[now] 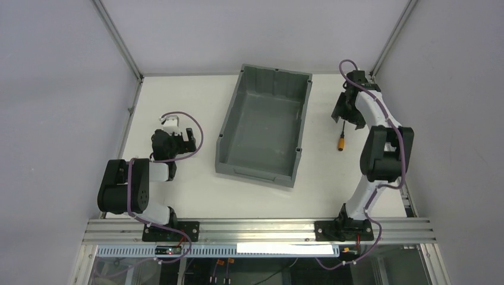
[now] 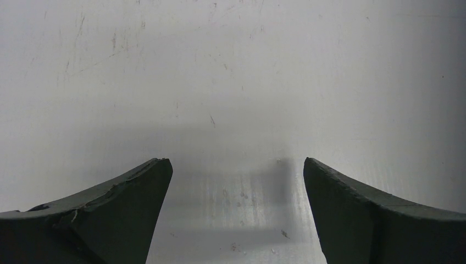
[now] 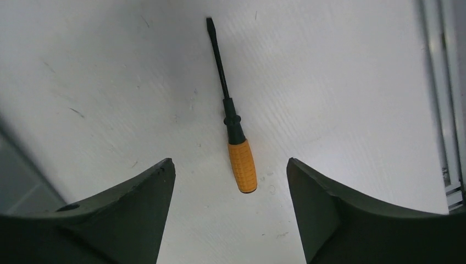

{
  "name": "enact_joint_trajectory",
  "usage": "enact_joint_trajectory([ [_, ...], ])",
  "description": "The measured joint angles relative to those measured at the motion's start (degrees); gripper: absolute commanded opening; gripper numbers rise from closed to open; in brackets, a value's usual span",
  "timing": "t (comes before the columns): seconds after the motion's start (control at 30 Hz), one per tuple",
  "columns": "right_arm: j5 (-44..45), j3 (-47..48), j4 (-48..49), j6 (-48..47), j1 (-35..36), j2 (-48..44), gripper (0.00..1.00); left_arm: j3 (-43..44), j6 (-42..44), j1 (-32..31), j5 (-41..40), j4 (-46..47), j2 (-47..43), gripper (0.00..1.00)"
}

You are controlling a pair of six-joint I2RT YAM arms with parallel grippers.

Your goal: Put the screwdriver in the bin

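Observation:
The screwdriver [image 1: 342, 142], orange-handled with a thin black shaft, lies flat on the white table to the right of the bin [image 1: 261, 127]. The bin is dark grey and holds nothing that I can see. My right gripper [image 1: 347, 119] hovers over the shaft end of the tool. In the right wrist view the screwdriver [image 3: 236, 137] lies lengthwise between and ahead of the open right gripper [image 3: 229, 160], with the handle end nearest and neither finger touching it. My left gripper [image 1: 189, 138] rests left of the bin; the left gripper [image 2: 236, 159] is open over bare table.
An aluminium rail [image 1: 261, 228] runs along the near table edge by the arm bases. Grey enclosure walls stand on the left, back and right. The table's right edge rail [image 3: 439, 110] lies close to the screwdriver.

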Motion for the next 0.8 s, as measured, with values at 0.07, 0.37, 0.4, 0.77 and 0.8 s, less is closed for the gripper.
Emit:
enact_joint_trajectory([
  [0.07,-2.2,2.1,-3.3,-0.5,-0.5,5.1,0.72,0.0,0.0,0.0,0.0,0.0,0.0,0.99],
  [0.37,-7.2,3.7,-8.7,-1.6,-1.8,15.1,0.54,0.0,0.0,0.0,0.0,0.0,0.0,0.99],
  [0.4,-7.4,3.6,-8.5,-1.6,-1.9,15.2,0.50,0.0,0.0,0.0,0.0,0.0,0.0,0.99],
  [0.77,-11.2,-2.4,-5.0,-2.2,-3.8,13.6,0.00,0.0,0.0,0.0,0.0,0.0,0.0,0.99],
  [0.8,-11.3,-2.5,-5.0,-2.3,-3.8,13.4,0.00,0.0,0.0,0.0,0.0,0.0,0.0,0.99],
])
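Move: Below and behind the open right hand lies the screwdriver's orange handle, about 5 cm back, 1 cm left and 11 cm down, its shaft pointing outward so that the shaft's middle is roughly 1 cm ahead of the hand and hardly to either side. The bin's middle stands some 33 cm to the right hand's left, about 2 cm ahead. From the left hand, the handle is about 62 cm right, 3 cm back. Dropping about 10 cm onto the handle, quickly at first and then easing, the right hand also draws back some 4 cm and tips about 20 degrees until its fingers point nearly straight down. The fingers narrow slightly on the way, then close during the last of the descent and pinch the orange handle from both sides near its shaft end, the grip effort rising at the end. ##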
